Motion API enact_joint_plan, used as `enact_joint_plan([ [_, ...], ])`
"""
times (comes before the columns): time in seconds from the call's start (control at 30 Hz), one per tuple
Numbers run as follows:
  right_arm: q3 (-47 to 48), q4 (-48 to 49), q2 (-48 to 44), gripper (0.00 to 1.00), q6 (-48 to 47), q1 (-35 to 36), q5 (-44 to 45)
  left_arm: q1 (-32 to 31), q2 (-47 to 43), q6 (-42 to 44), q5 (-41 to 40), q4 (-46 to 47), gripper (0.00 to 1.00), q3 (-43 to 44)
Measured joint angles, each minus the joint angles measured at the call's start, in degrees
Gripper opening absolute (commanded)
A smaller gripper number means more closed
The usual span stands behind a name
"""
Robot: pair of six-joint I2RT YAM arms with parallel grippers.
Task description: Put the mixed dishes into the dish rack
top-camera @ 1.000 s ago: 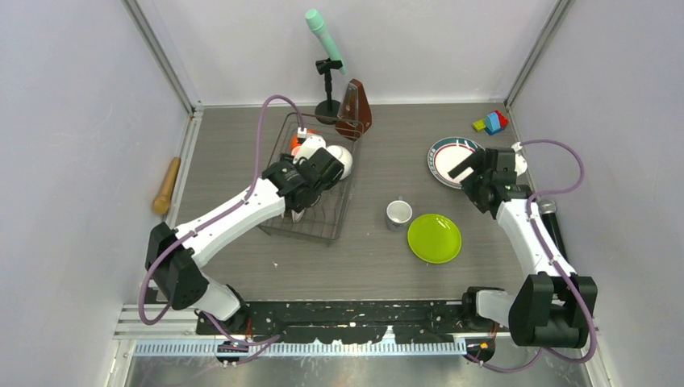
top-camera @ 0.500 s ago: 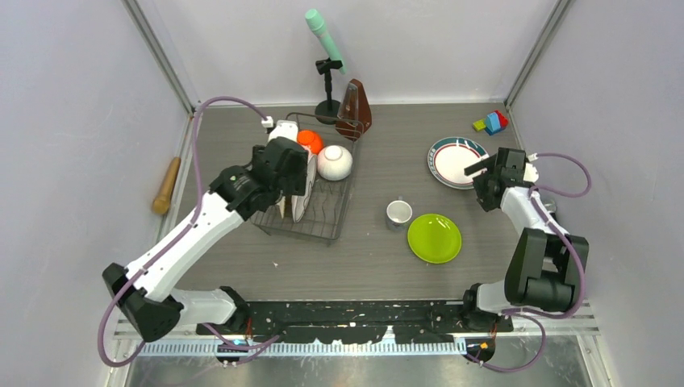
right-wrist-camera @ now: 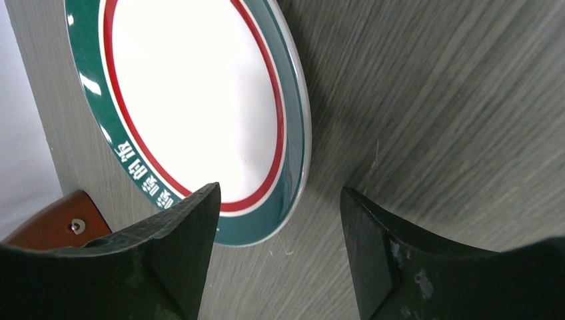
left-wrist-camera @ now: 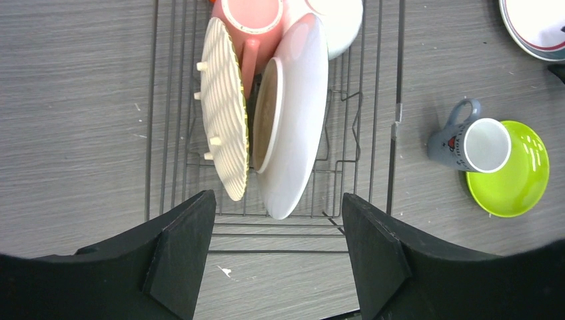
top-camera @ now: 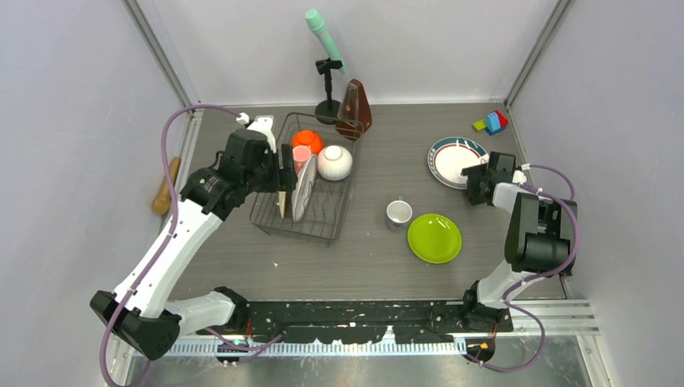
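The dish rack [top-camera: 266,218] [left-wrist-camera: 373,133] holds a tan woven plate [left-wrist-camera: 223,120] and a plain white plate [left-wrist-camera: 296,133] on edge. Behind them sit a pink mug [left-wrist-camera: 252,17], an orange bowl [top-camera: 306,140] and a white bowl [top-camera: 334,162]. My left gripper [left-wrist-camera: 276,200] [top-camera: 282,171] hovers open over the rack's left near side, nothing between its fingers. A small cup [top-camera: 398,213] stands beside the lime-green plate [top-camera: 434,238]. My right gripper [right-wrist-camera: 280,190] [top-camera: 472,179] is open, low at the edge of the white plate with red-green rim [right-wrist-camera: 193,100] [top-camera: 452,159].
A brown metronome [top-camera: 354,109] and a teal microphone on a stand [top-camera: 326,40] stand just behind the rack. Toy blocks [top-camera: 492,122] lie in the far right corner. A wooden roller [top-camera: 165,184] lies along the left wall.
My left arm rose over the rack, jaws widening, leaving the white plate standing there. My right gripper dropped to the rimmed plate's edge and its jaws narrowed.
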Motion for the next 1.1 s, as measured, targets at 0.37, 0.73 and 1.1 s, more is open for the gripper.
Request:
enact_joint_plan([
  [0.37,0.1,11.1,5.6,0.01,5.4,-1.3,-5.0,2.2,0.0,-0.1,5.3,1.0,0.71,-0.2],
  [0.73,-2.6,9.1,-4.3,0.00,-0.3,-1.3,-10.4,2.2,0.0,-0.2,9.2,2.7,0.72,-0.2],
  [1.1,-4.0,16.3,-16.2,0.00,-1.1,1.1,-24.0,2.2,1.0,-3.3,16.3,7.0,0.71,0.8],
])
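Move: The green-rimmed plate lies in front of the open right fingers, its middle about 10 cm ahead, 6 cm to the left and 2 cm below; the toy blocks are some 23 cm ahead and 8 cm to the right. The green plate sits 20 cm back and 13 cm left of the right hand, the grey mug 12 cm back and 26 cm left. From the left hand the green-rimmed plate is roughly 19 cm ahead, 57 cm right and 25 cm below. Ease the right gripper forward about 3 cm and slightly down onto the plate's near-right rim, pinching it shut. Then lift some 15 cm, swinging left and drawing a little back, tipping the fingers up about 30 degrees and turning them counter-clockwise. Shift the open left gripper rightward and slightly up over the rack. ##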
